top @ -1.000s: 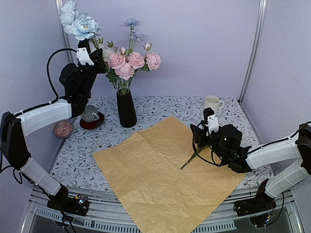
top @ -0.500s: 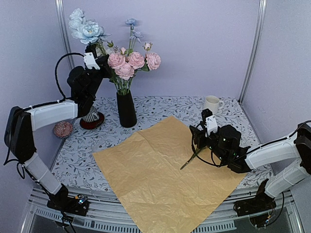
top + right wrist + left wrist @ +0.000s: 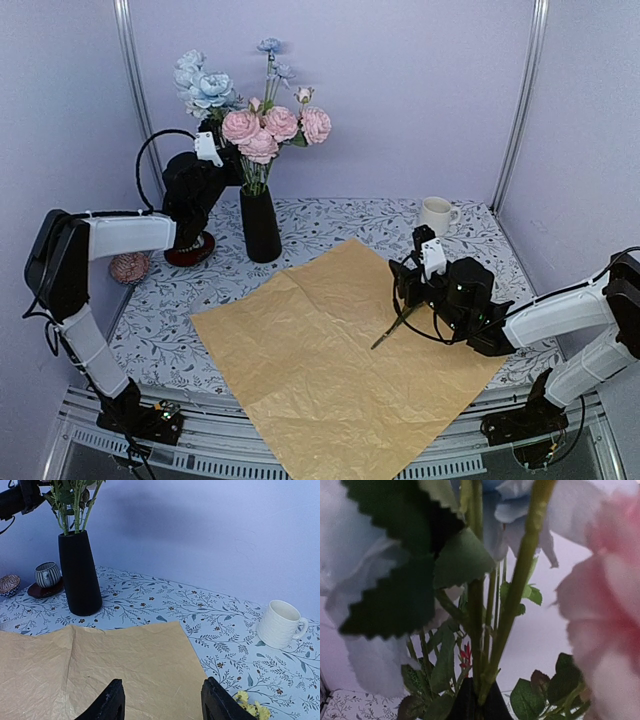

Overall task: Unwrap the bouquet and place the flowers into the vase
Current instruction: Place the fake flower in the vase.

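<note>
The black vase (image 3: 260, 226) stands at the back of the table with pink flowers (image 3: 276, 124) in it. My left gripper (image 3: 217, 136) is shut on the green stems (image 3: 481, 630) of pale blue and white flowers (image 3: 204, 86), held high just left of the pink ones. In the left wrist view its dark fingers (image 3: 466, 705) pinch those stems, with a pink bloom (image 3: 605, 610) close on the right. The bouquet's tan paper (image 3: 330, 360) lies spread flat. My right gripper (image 3: 405, 290) hangs open above the paper's right side (image 3: 162, 702), over a lying stem (image 3: 392, 330) with yellow blooms (image 3: 252, 706).
A white mug (image 3: 437, 213) sits at the back right. A striped cup on a red base (image 3: 187, 240) and a small patterned bowl (image 3: 129, 266) stand left of the vase. Purple walls close in the back and both sides.
My left arm has carried the blue and white flowers rightward and lower, from the far left up to the pink flowers in the vase. The right arm has barely shifted.
</note>
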### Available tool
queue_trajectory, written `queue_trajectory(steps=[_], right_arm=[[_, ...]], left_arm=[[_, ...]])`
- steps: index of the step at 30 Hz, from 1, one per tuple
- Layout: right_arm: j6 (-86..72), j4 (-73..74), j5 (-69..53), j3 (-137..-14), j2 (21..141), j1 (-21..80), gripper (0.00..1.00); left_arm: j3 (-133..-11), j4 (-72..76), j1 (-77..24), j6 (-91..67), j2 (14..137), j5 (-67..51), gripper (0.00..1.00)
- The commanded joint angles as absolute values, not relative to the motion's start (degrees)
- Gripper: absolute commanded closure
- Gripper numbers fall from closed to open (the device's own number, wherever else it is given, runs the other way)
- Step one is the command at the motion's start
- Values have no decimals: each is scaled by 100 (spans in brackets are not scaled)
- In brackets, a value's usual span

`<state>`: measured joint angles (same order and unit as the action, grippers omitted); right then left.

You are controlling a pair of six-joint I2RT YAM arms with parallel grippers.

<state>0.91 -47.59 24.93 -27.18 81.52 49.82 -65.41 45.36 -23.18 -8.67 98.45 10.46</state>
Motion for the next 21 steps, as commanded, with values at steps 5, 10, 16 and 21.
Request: queue_trajectory(steps=[5, 10, 16, 21], right_arm=[[62, -4689, 2502, -2933, 8286, 4976, 45], [62, -4667, 2514, -2950, 8288, 4981, 45], [62, -4622, 2518, -2976, 8311, 4981, 45], [62, -4597, 2519, -2989, 8317, 4977, 45]], left_arm=[[-6576, 3995, -2241, -1081, 10221, 702, 96], [-6557, 3935, -2241, -1046, 10257, 669, 89], [-6548, 3792, -2242, -1084, 10193, 647, 72], [-6460, 3683, -2243, -1152, 10088, 616, 65]])
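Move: My left hand grips the blue flowers' stems above the vase, whose middle lies about 6 cm ahead, 5 cm to my right and 22 cm below, its mouth only some 10 cm under me. The pink roses already in it spread roughly 6 cm ahead, 9 cm right and 10 cm higher; the striped cup stands 14 cm left and 6 cm ahead, near the table. From my idle right hand the vase is about 23 cm ahead, 31 cm left and 6 cm lower. With my left hand I lower the blue flowers' stems some 6 cm towards the vase mouth, easing slightly right and forward and tipping the fingers about 10 degrees down. The descent slows midway, and there I start opening my fingers, from shut to about a third, so the pinch on the stems ends with them still between the pads. ##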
